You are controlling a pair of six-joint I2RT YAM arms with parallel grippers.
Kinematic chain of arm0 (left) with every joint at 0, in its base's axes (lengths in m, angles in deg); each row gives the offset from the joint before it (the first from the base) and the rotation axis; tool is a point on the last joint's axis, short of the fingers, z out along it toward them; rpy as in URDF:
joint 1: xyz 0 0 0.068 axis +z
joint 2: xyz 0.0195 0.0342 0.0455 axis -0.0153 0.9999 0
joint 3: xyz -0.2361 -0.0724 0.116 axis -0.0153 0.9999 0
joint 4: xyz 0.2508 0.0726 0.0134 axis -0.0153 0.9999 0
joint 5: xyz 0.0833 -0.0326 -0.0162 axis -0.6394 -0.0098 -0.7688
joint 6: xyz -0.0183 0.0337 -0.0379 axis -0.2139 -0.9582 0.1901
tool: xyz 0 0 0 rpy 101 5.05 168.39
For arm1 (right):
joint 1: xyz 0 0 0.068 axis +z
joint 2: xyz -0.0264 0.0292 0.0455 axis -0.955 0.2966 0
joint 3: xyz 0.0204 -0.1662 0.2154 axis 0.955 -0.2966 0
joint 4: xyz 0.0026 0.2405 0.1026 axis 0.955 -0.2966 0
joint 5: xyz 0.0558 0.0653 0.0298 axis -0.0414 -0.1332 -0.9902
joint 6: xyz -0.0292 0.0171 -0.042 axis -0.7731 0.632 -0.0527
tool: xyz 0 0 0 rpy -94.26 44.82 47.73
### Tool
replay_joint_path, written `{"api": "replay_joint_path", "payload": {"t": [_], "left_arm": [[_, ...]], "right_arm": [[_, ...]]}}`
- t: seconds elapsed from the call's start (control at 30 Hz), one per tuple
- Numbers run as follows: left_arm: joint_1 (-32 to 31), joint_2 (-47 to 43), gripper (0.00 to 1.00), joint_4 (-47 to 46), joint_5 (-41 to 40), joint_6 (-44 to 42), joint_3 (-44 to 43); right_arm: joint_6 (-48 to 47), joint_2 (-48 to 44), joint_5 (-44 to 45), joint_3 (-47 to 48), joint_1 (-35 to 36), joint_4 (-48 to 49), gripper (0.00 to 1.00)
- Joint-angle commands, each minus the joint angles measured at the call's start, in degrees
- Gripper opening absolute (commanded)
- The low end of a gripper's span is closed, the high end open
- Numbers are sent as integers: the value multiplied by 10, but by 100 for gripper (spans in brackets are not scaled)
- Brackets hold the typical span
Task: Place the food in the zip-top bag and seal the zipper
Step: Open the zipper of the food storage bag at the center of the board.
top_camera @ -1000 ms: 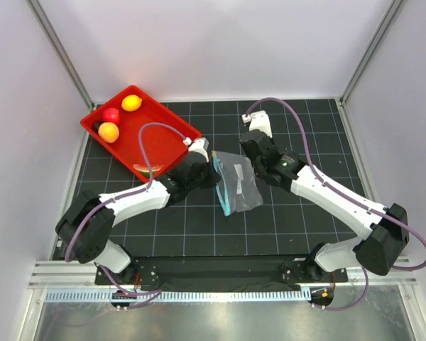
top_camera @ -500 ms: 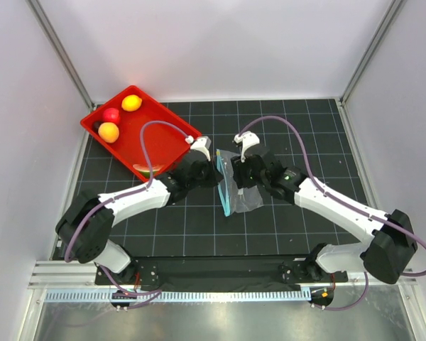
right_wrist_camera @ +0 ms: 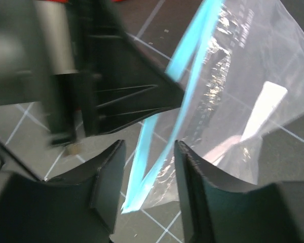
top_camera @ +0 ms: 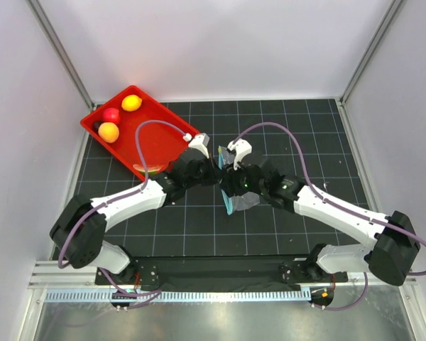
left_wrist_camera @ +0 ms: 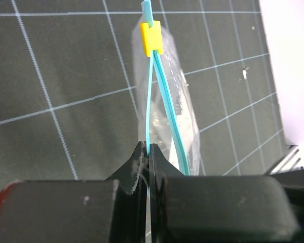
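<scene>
The clear zip-top bag (top_camera: 247,196) lies on the black grid mat at the middle of the table. My left gripper (top_camera: 214,172) is shut on one lip of the teal zipper (left_wrist_camera: 150,109), and the two lips stand apart below a yellow slider (left_wrist_camera: 152,39). My right gripper (right_wrist_camera: 148,152) is open, its jaws on either side of both zipper strips (right_wrist_camera: 151,147) near their end, touching neither. The food sits in the red tray (top_camera: 172,132): lemon (top_camera: 131,102), red apple (top_camera: 111,114), orange (top_camera: 108,132), a dark fruit (top_camera: 96,125) and the watermelon wedge (top_camera: 150,169).
The red tray stands at the back left, its near corner close behind my left wrist. White walls close off the mat on three sides. Both forearms meet over the bag, their purple cables arching above.
My right arm has swung left to the bag's mouth and its jaws have opened around the zipper. The left gripper has kept its hold and shifted slightly.
</scene>
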Motion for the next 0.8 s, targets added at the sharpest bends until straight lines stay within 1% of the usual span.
{"api": "replay_joint_path", "payload": {"t": [0.0, 0.27, 0.37, 0.43, 0.47, 0.6, 0.67, 0.7, 0.77], "left_arm": [[1, -27, 0, -16, 13, 15, -15], [1, -37, 0, -18, 14, 19, -10], [1, -37, 0, -18, 14, 18, -9], [1, -37, 0, -18, 14, 18, -8], [1, -37, 0, -18, 14, 18, -8], [1, -34, 0, -19, 13, 17, -8], [1, -33, 0, -20, 13, 18, -8], [1, -29, 0, -18, 14, 15, -9], [1, -25, 0, -12, 13, 12, -12]], "right_arm": [[13, 18, 48, 21, 4, 14, 49], [18, 37, 125, 22, 3, -4, 42], [17, 45, 157, 29, 3, -13, 38], [14, 49, 171, 32, 4, -20, 31], [12, 49, 176, 36, 3, -22, 29], [3, 52, 178, 40, 4, -21, 29], [-3, 52, 181, 46, 4, -25, 20], [-4, 51, 180, 49, 4, -27, 13], [-12, 41, 180, 55, 4, -30, 3]]}}
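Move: The right hand's open fingers stand close to the zipper's free strip, whose middle is about 3 cm ahead, 1 cm left and 2 cm lower. The left fingertips, already on the other strip, are about 5 cm ahead and 2 cm left of it. The yellow slider sits roughly 12 cm ahead and 2 cm left of the right hand. From the left hand the free strip's middle is some 2 cm back and 2 cm right, about level. The right fingers shut from half open and pinch the free zipper strip, while the hand goes about 3.5 cm forward and as far to the right, sinking some 2 cm, mostly early, and turning about 15 degrees, largely clockwise. The left hand keeps its pinch on the other strip, rising about 1 cm and then holding still. ##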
